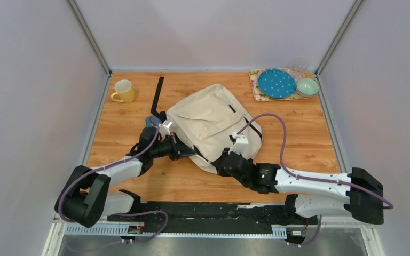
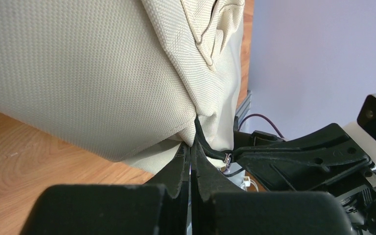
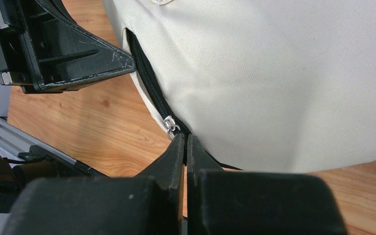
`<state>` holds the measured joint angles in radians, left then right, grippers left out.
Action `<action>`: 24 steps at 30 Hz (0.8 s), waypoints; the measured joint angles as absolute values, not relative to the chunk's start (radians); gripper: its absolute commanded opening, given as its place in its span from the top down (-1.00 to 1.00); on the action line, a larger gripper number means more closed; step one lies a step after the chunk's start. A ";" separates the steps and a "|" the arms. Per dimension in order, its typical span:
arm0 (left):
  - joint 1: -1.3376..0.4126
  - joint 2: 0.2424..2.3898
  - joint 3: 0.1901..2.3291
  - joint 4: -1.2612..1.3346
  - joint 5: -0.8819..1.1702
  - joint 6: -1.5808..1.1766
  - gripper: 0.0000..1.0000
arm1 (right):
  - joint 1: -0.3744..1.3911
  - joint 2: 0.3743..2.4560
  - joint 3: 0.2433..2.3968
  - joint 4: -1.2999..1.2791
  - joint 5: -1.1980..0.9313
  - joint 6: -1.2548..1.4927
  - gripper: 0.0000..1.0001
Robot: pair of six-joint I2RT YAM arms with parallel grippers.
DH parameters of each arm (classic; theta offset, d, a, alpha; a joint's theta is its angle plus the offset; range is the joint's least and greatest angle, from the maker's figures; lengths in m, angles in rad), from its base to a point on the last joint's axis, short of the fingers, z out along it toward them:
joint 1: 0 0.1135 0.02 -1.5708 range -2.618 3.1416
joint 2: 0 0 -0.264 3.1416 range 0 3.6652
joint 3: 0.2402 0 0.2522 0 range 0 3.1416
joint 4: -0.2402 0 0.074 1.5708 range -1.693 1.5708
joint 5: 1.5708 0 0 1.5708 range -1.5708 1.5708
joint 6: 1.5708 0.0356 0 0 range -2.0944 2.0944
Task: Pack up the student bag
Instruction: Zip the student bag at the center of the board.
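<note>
The student bag [image 1: 208, 117] lies flat in the middle of the table, cream fabric with a black zipper [image 3: 149, 78] along its near edge. My left gripper [image 1: 191, 152] is at the bag's near left corner. In its wrist view the left gripper [image 2: 191, 145] is shut, pinching the cream fabric [image 2: 78, 73] just beside the zipper [image 2: 206, 145]. My right gripper [image 1: 220, 161] is close to its right. Seen from its own wrist, the right gripper [image 3: 186, 136] is shut on the black zipper pull, right at the silver ring [image 3: 171, 127]. The bag [image 3: 284, 73] takes up the upper right of that view.
A yellow mug [image 1: 124, 91] and a black strip [image 1: 158, 90] sit at the back left. At the back right, a floral tray [image 1: 256, 88] carries a blue dotted plate [image 1: 276, 83], a green bowl [image 1: 307, 86] and a clear glass [image 1: 299, 65]. Walls close in on both sides.
</note>
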<state>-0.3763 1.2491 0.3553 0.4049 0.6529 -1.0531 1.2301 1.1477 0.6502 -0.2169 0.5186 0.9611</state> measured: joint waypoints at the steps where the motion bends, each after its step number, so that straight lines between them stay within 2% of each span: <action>1: -0.375 1.245 0.355 0.405 0.655 -1.053 1.00 | 1.230 1.140 0.648 -0.220 0.518 0.966 1.00; 5: -0.371 1.235 0.355 0.404 0.664 -1.050 1.00 | 1.233 1.107 0.626 -0.228 0.509 0.982 1.00; 7: -0.366 1.236 0.355 0.407 0.686 -1.045 0.67 | 1.237 1.078 0.604 -0.228 0.502 0.983 1.00; 9: -0.361 1.240 0.355 0.422 0.710 -1.035 0.26 | 1.239 1.057 0.598 -0.247 0.498 0.978 1.00; 12: -0.335 1.227 0.355 0.424 0.686 -0.979 -0.04 | 1.240 1.042 0.594 -0.320 0.503 0.964 1.00; 18: -0.463 1.068 0.429 0.166 0.522 -0.690 -0.36 | 1.240 1.046 0.594 -0.370 0.517 0.939 1.00; 20: -0.520 1.017 0.472 0.097 0.466 -0.572 -0.39 | 1.235 1.046 0.594 -0.373 0.521 0.930 1.00; 21: -0.541 0.999 0.491 0.073 0.447 -0.522 -0.57 | 1.234 1.045 0.594 -0.374 0.522 0.926 1.00; 24: -0.586 0.987 0.548 0.020 0.407 -0.382 -0.57 | 1.227 1.029 0.588 -0.380 0.523 0.913 1.00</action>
<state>-0.5861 0.9874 0.5476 0.0204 0.4068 -0.3820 1.2270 1.0290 0.5877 -0.3801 0.5232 0.9127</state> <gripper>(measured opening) 0.774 0.009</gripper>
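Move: Just beyond the right fingertips, about 1 cm ahead and 1 cm left, sits the zip slider whose pull they hold. From the right hand the zip's start, pinched by the left fingers, is roughly 6 cm ahead and 9 cm left; the student bag's middle is some 15 cm straight ahead and 7 cm lower. From the left hand the slider lies about 4 cm back and 8 cm right, nearly level. Opening wide, the left fingers let go of the zip's start, and that hand rises about 5 cm while rolling some 45 degrees clockwise about its fingers, seen from behind the hand. The right hand keeps its pinch on the zip pull and draws it some 5 cm to the right, slightly back and down, away from the zip's start. ##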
